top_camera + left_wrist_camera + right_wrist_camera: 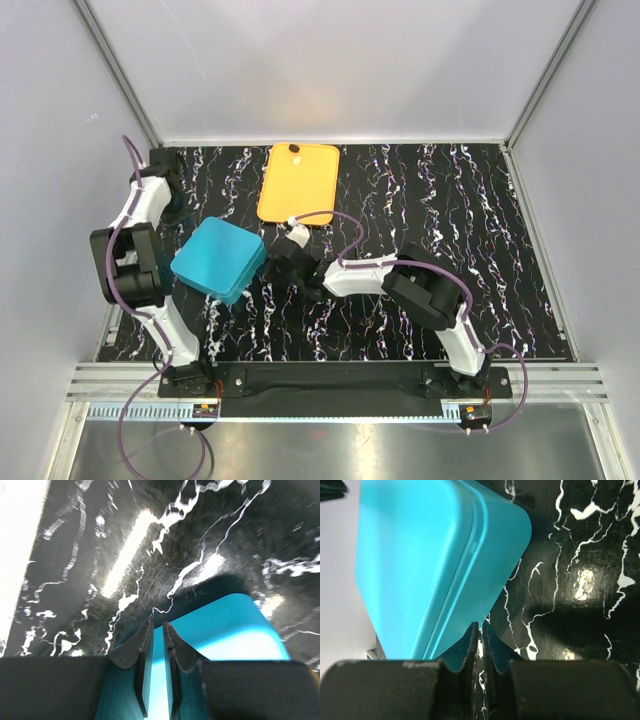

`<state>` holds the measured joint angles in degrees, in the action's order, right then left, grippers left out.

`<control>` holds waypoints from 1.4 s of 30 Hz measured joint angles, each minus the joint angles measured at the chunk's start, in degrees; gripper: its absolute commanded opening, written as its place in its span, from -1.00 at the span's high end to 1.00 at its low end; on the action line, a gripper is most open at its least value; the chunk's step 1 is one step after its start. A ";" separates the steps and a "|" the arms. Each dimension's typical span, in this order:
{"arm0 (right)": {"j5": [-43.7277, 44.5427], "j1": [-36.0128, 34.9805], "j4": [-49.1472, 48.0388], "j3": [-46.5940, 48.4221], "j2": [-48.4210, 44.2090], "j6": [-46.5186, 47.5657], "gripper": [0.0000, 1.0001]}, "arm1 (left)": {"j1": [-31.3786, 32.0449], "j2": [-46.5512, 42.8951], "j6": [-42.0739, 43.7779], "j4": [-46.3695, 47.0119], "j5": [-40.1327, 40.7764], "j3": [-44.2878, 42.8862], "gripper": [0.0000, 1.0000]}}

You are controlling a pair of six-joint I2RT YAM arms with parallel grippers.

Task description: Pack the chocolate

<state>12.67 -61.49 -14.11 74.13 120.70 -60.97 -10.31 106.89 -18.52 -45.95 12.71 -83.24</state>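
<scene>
A single dark piece of chocolate lies at the far edge of the orange tray. The teal box sits left of centre with its lid on, so its contents are hidden. My left gripper hovers over the box's far left corner, its jaws a narrow gap apart with nothing between them. My right gripper is low at the box's right side. Its jaws stand a thin slit apart, and only table shows through.
The black marbled table runs out to the right of the box and tray. White enclosure walls close in the back and both sides. The right arm's cable loops above the table near the tray's near edge.
</scene>
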 measured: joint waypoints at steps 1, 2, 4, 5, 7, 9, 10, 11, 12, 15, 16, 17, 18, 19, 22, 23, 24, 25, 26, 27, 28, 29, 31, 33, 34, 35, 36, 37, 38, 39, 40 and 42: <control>0.04 0.00 0.85 0.11 -0.57 0.59 0.74 | -0.04 -1.38 -0.26 0.15 0.09 0.00 0.60; 0.11 0.00 1.73 0.37 -1.11 1.09 0.75 | -0.07 -2.80 -0.59 0.20 0.09 0.02 0.60; 0.17 0.00 3.43 1.27 -2.10 1.88 0.75 | -0.15 -6.01 -1.20 1.33 -0.15 0.70 0.60; 0.22 0.00 3.96 1.79 -2.56 2.23 0.75 | -0.15 -7.26 -1.46 1.88 -0.28 1.31 0.60; 0.28 0.00 4.83 3.08 -3.17 3.08 0.75 | -0.31 -9.33 -1.99 2.93 -0.70 2.84 0.63; 0.28 0.00 6.01 5.16 -3.23 4.33 0.75 | -0.50 -9.22 -2.36 3.08 -0.98 3.69 0.66; 0.22 0.00 6.49 5.99 -3.23 4.92 0.75 | -0.59 -8.57 -2.49 3.21 -1.11 4.11 0.66; 0.09 0.00 6.71 6.99 -3.23 5.66 0.75 | -0.66 -7.74 -2.51 3.23 -1.16 4.44 0.66; -0.04 0.00 6.64 7.93 -3.23 6.45 0.75 | -0.72 -6.80 -2.54 3.43 -1.22 4.96 0.65; -0.61 0.00 6.40 10.80 -2.89 8.24 0.75 | -0.81 -4.63 -2.69 3.63 -2.12 6.69 0.67; -1.05 0.00 6.29 11.85 -2.51 8.61 0.75 | -0.81 -4.20 -2.75 3.54 -2.43 7.04 0.67; -1.53 0.00 6.19 12.92 -2.03 8.94 0.74 | -0.81 -3.82 -2.82 3.58 -2.84 7.28 0.67; -1.88 0.00 5.88 13.84 -1.46 9.20 0.75 | -0.81 -3.65 -2.86 3.76 -2.95 7.43 0.67; -2.29 0.02 5.70 14.49 -0.85 9.35 0.75 | -0.83 -3.65 -2.89 4.02 -3.10 7.63 0.67; -2.91 0.04 5.57 14.84 0.72 9.22 0.76 | -0.85 -3.65 -2.91 4.20 -3.39 7.65 0.67; -2.89 0.04 5.84 14.73 1.25 8.87 0.76 | -0.85 -3.65 -2.91 4.20 -3.45 7.65 0.67; -2.84 0.04 6.05 14.27 1.70 8.46 0.77 | -0.85 -3.65 -2.91 4.26 -3.48 7.65 0.67; -2.73 0.04 6.34 13.57 1.90 8.02 0.77 | -0.85 -3.65 -2.91 4.31 -3.50 7.65 0.67; -2.58 0.04 7.06 12.83 2.05 7.61 0.77 | -0.85 -3.65 -2.91 4.31 -3.50 7.65 0.67; -2.36 0.07 7.02 12.24 2.12 6.86 0.78 | -0.85 -3.65 -2.91 4.31 -3.54 7.65 0.67; -1.92 0.07 7.76 12.31 2.14 6.73 0.77 | -0.85 -3.65 -2.91 4.28 -3.54 7.65 0.67; -1.36 0.07 8.04 12.37 2.14 6.60 0.77 | -0.85 -3.65 -2.91 4.26 -3.54 7.65 0.67; -0.50 0.07 8.31 12.46 2.14 6.56 0.77 | -0.85 -3.65 -2.89 4.24 -3.54 7.65 0.67; 0.20 0.07 8.50 12.55 2.10 6.67 0.76 | -0.85 -3.65 -2.89 4.20 -3.52 7.65 0.66; 0.31 0.07 8.66 12.61 2.10 6.75 0.75 | -0.85 -3.65 -2.89 4.11 -3.52 7.65 0.66; 0.33 0.07 8.92 12.76 2.10 6.93 0.75 | -0.85 -3.65 -2.89 4.02 -3.52 7.65 0.62; 0.33 0.07 9.11 12.94 2.08 7.28 0.74 | -0.85 -3.65 -2.86 3.89 -3.48 7.61 0.59; 0.28 0.07 9.31 13.07 2.08 7.54 0.73 | -0.85 -3.65 -2.86 3.58 -3.43 7.48 0.57; 0.11 0.09 9.40 13.18 2.05 8.11 0.72 | -0.85 -3.65 -2.86 3.04 -3.23 7.13 0.56; -0.11 0.11 9.49 13.31 2.05 8.55 0.72 | -0.87 -3.67 -2.86 2.49 -2.95 6.67 0.55; -0.46 0.13 9.60 13.49 2.05 9.25 0.72 | -0.87 -3.76 -2.86 1.92 -2.54 6.05 0.54; -1.55 0.17 10.05 13.86 2.05 10.01 0.73 | -0.87 -4.37 -2.89 1.29 -1.66 4.94 0.52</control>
<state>11.11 -61.32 -4.05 87.99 122.76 -50.96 -11.18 102.52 -21.41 -44.66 11.05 -78.30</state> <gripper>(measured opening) 0.136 0.229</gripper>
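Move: The lid lies on the box. From the left hand, which is just above its forward-left edge, the lid's middle is about 10 cm right, 6 cm back and 3 cm down. From the right hand, low beside the box's right side, the middle is some 13 cm left, 3 cm ahead and a couple higher. The box under the lid is centred about 11 cm left of the right hand and 1 cm ahead; the orange tray is roughly 27 cm ahead and 7 cm right. The lid is worked from two sides. The right hand leaves the box's side, rising about 9 cm while going left over the right edge, then sinks some 5 cm and holds there, nearly shut fingertips seeming to press on the lid's rim. The left hand hops up 5 cm, comes down slightly back and right of its start at the forward-left edge, stays there, then begins to lift. ##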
